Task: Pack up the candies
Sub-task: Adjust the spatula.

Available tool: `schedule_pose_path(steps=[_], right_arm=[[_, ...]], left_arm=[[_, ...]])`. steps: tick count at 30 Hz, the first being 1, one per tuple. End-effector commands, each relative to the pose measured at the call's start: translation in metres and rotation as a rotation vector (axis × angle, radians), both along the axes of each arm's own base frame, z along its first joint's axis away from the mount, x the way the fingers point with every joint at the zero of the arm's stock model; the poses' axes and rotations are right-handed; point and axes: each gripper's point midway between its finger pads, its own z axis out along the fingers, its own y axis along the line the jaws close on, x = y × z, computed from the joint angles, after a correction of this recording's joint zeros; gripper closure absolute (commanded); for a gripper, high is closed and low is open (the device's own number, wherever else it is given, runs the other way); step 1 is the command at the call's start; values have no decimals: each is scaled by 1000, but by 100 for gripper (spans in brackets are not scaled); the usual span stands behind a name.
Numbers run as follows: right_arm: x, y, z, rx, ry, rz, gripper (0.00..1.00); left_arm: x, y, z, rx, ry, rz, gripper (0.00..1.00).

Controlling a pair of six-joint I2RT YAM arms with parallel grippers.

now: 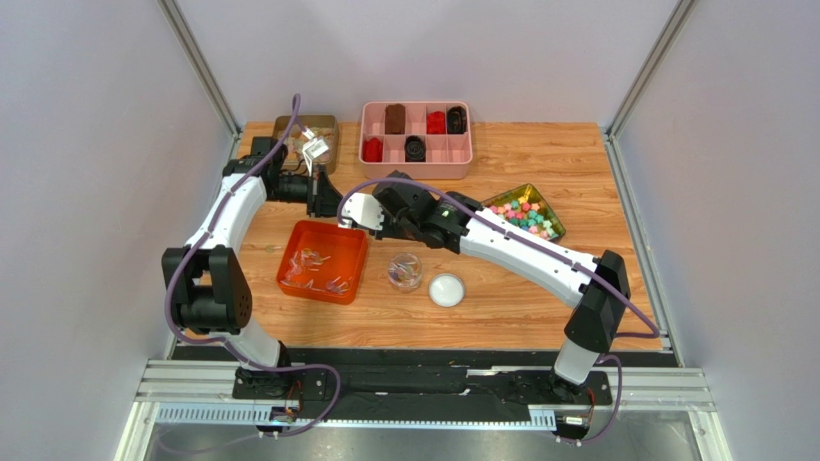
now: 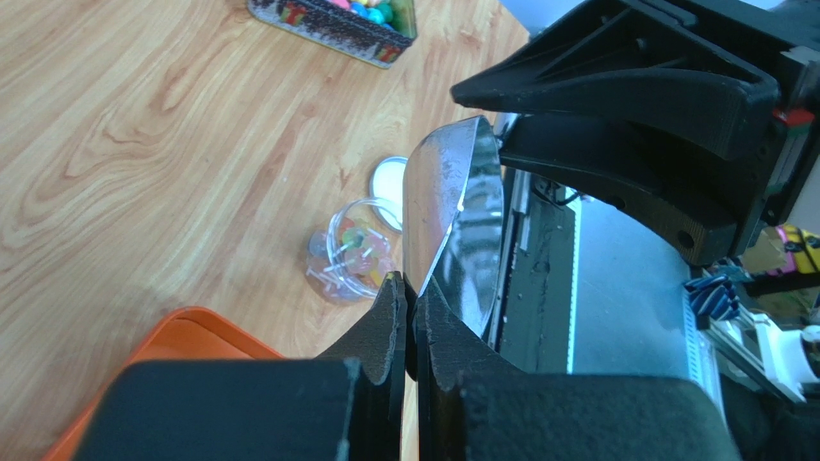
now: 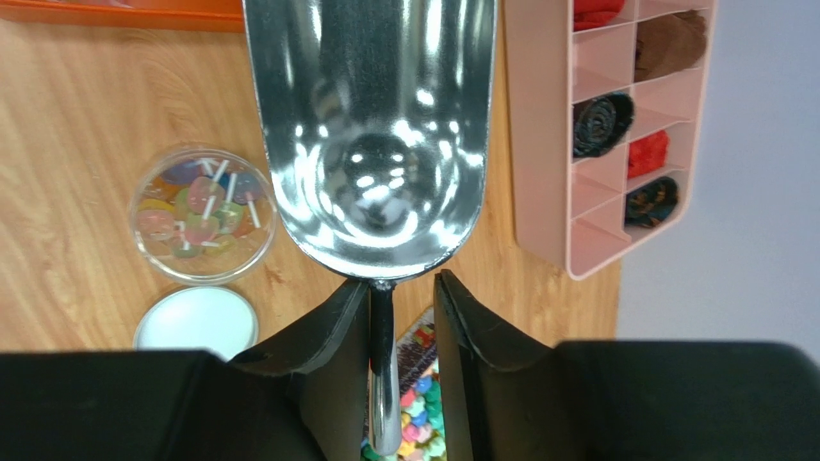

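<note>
A shiny metal scoop hangs between my two grippers over the table, just above the orange tray. My left gripper is shut on the scoop's front rim. Around the scoop's thin handle my right gripper stands open; the handle lies against one finger, with a gap to the other. Several little clear lollipops with white sticks lie in the orange tray. More lollipops fill a small clear round container on the table. Nothing shows in the scoop's bowl.
The container's white lid lies beside it. A pink compartment box stands at the back, a brown tin at the back left. A tin of bright star-shaped candies sits on the right.
</note>
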Motion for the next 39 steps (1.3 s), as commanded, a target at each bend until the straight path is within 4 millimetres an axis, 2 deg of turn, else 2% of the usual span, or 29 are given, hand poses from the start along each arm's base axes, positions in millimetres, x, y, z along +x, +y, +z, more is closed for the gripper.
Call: schedule_pose_path(steps=[1, 2, 3, 6, 9, 17, 20, 21, 22, 26, 27, 28, 30, 31, 34, 37, 39], right_arm=[[1, 3, 52, 218, 27, 23, 68], [-3, 3, 51, 225, 47, 40, 69], [-4, 0, 51, 228, 53, 42, 70], [-7, -5, 50, 234, 65, 51, 79], [-13, -7, 49, 241, 82, 67, 81], [-4, -12, 47, 245, 66, 46, 80], [0, -13, 42, 233, 52, 35, 82], [1, -12, 42, 235, 45, 35, 93], [2, -12, 38, 228, 46, 29, 100], [5, -11, 35, 208, 22, 17, 100], [5, -10, 34, 200, 22, 19, 100], [4, -8, 36, 197, 17, 27, 100], [2, -6, 36, 187, 15, 29, 100], [2, -6, 35, 183, 21, 33, 100], [2, -6, 38, 176, 15, 32, 100], [3, -7, 39, 170, 8, 29, 100], [2, -9, 38, 158, 9, 30, 100]], left_arm=[[-26, -13, 43, -178, -56, -130, 100], [-32, -12, 39, -189, -21, -135, 100], [-31, -12, 46, -200, -45, -138, 100], [-25, -10, 40, -220, 7, -115, 100], [-25, -10, 41, -223, 5, -113, 100], [-31, -10, 49, -223, -23, -115, 100], [-31, -10, 50, -224, -20, -114, 100], [-31, -10, 50, -225, -18, -114, 100], [-31, -10, 51, -226, -20, -114, 100], [-31, -10, 50, -225, -17, -114, 99], [-31, -10, 51, -225, -17, -114, 95], [-31, -10, 50, -222, -15, -115, 80], [-30, -10, 48, -221, -7, -113, 76], [-29, -9, 48, -221, -9, -111, 65], [-29, -9, 47, -221, -6, -110, 47], [-22, 2, 48, -222, -11, -71, 47], [-20, 5, 48, -220, -15, -61, 40]])
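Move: The left gripper already pinches the lip of the spatula's blade. The spatula handle lies about 11 cm to its right and 2 cm back, between the right gripper's loosely parted fingers. From the right hand, the candy jar stands some 7 cm back, 1 cm left and 16 cm below, and the white lid about 11 cm back and 7 cm right. The orange tray is roughly 6 cm back and 5 cm left of the left hand, 18 cm down. Keep the left pinch on the spatula's lip and roll that wrist about 15 degrees, forward side rising, easing about 1 cm forward and up. Meanwhile, lift the loose right gripper some 2 cm, tilting roughly 10 degrees, then close it on the handle. Only then open the left fingers to let go of the lip. ##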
